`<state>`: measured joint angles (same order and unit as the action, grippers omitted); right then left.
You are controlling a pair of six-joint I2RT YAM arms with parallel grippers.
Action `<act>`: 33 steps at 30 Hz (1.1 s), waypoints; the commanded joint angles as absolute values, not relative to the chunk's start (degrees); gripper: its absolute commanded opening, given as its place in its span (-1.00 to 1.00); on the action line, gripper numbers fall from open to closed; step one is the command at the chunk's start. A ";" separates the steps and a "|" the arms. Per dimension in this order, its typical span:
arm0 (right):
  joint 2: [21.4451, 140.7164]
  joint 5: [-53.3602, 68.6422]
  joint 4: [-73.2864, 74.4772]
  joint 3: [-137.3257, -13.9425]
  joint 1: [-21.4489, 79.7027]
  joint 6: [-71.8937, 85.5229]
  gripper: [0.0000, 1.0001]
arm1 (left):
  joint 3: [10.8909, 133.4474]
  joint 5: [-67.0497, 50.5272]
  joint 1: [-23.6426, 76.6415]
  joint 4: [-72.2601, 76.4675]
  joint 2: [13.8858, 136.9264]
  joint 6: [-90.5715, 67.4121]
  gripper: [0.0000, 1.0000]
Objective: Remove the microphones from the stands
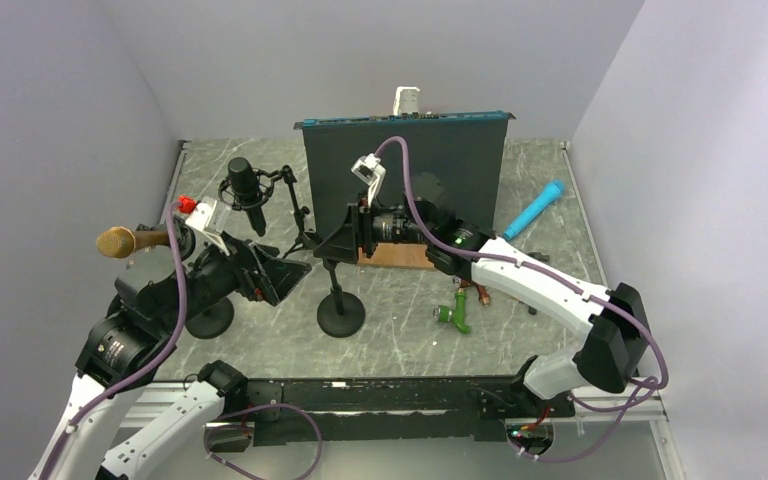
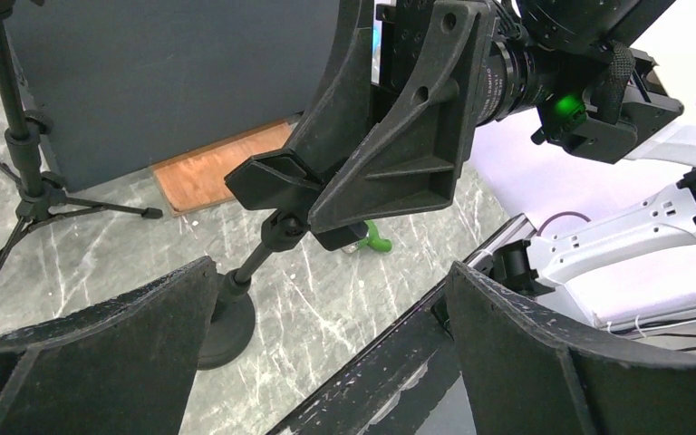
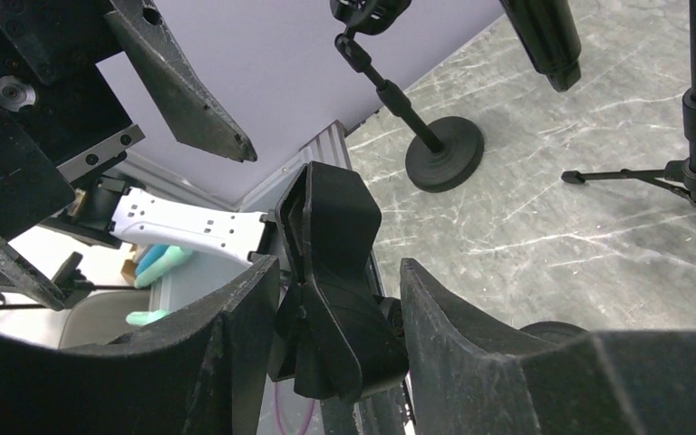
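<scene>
A gold-headed microphone (image 1: 120, 241) lies level in the clip of the left stand, whose round base (image 1: 210, 320) also shows in the right wrist view (image 3: 444, 154). A second round-base stand (image 1: 341, 316) stands mid-table with an empty black clip (image 3: 326, 272). My right gripper (image 3: 340, 272) is shut on that clip; it shows in the top view (image 1: 335, 245). My left gripper (image 2: 326, 344) is open and empty, hanging just left of that stand (image 2: 227, 322), between the two stands (image 1: 285, 282).
A black condenser microphone (image 1: 245, 185) hangs from a tripod stand (image 2: 27, 163) at the back left. A blue microphone (image 1: 535, 210) lies at the back right. A dark upright panel (image 1: 405, 170) and a wooden block (image 1: 395, 257) are behind. A green part (image 1: 454, 316) lies mid-right.
</scene>
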<state>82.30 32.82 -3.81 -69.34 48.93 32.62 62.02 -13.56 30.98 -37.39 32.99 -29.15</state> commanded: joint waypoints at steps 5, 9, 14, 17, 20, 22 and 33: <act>83.63 28.62 0.69 -60.43 49.24 30.87 0.01 | 64.20 -11.59 30.81 -37.91 33.12 -27.52 0.99; 85.34 29.28 -1.50 -56.68 49.48 32.49 0.00 | 64.53 -11.68 30.76 -38.06 33.53 -27.37 0.99; 87.20 28.57 -1.94 -54.79 49.58 32.32 -0.03 | 64.04 -12.17 30.78 -37.34 33.89 -27.74 0.98; 88.67 26.57 -0.50 -55.26 49.59 31.71 -0.02 | 63.65 -12.43 30.83 -37.22 34.16 -28.18 0.98; 89.70 25.30 1.52 -55.96 49.77 30.92 0.00 | 62.61 -12.73 30.76 -37.48 34.00 -28.96 0.97; 89.38 24.60 1.56 -55.79 49.81 30.81 0.03 | 62.01 -12.62 30.83 -37.68 33.49 -29.28 0.97; 86.10 20.75 5.49 -59.02 52.19 27.27 0.77 | 60.46 -11.23 30.77 -38.76 31.83 -29.62 0.98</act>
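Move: The right hand, its fingers pointing left, has the mic stand's empty clip between its half-open fingers, practically at the hand point. The stand's round base lies straight below, roughly 23 cm down and level with the hand fore and aft. On the table, the tripod's foot is about 25 cm farther out and 8 cm left; the wooden board is 22 cm out and 20 cm right. From the waiting left hand, the clip is some 10 cm ahead and 11 cm right, slightly lower. Straight down, the right hand takes the mic stand's clip towards the round base, about 10 cm, quickly at first and then almost stalling. The fingers tip down some 10 degrees on the way and keep the clip between them, then spread from half open to well open as the hand creeps the last centimetre. ##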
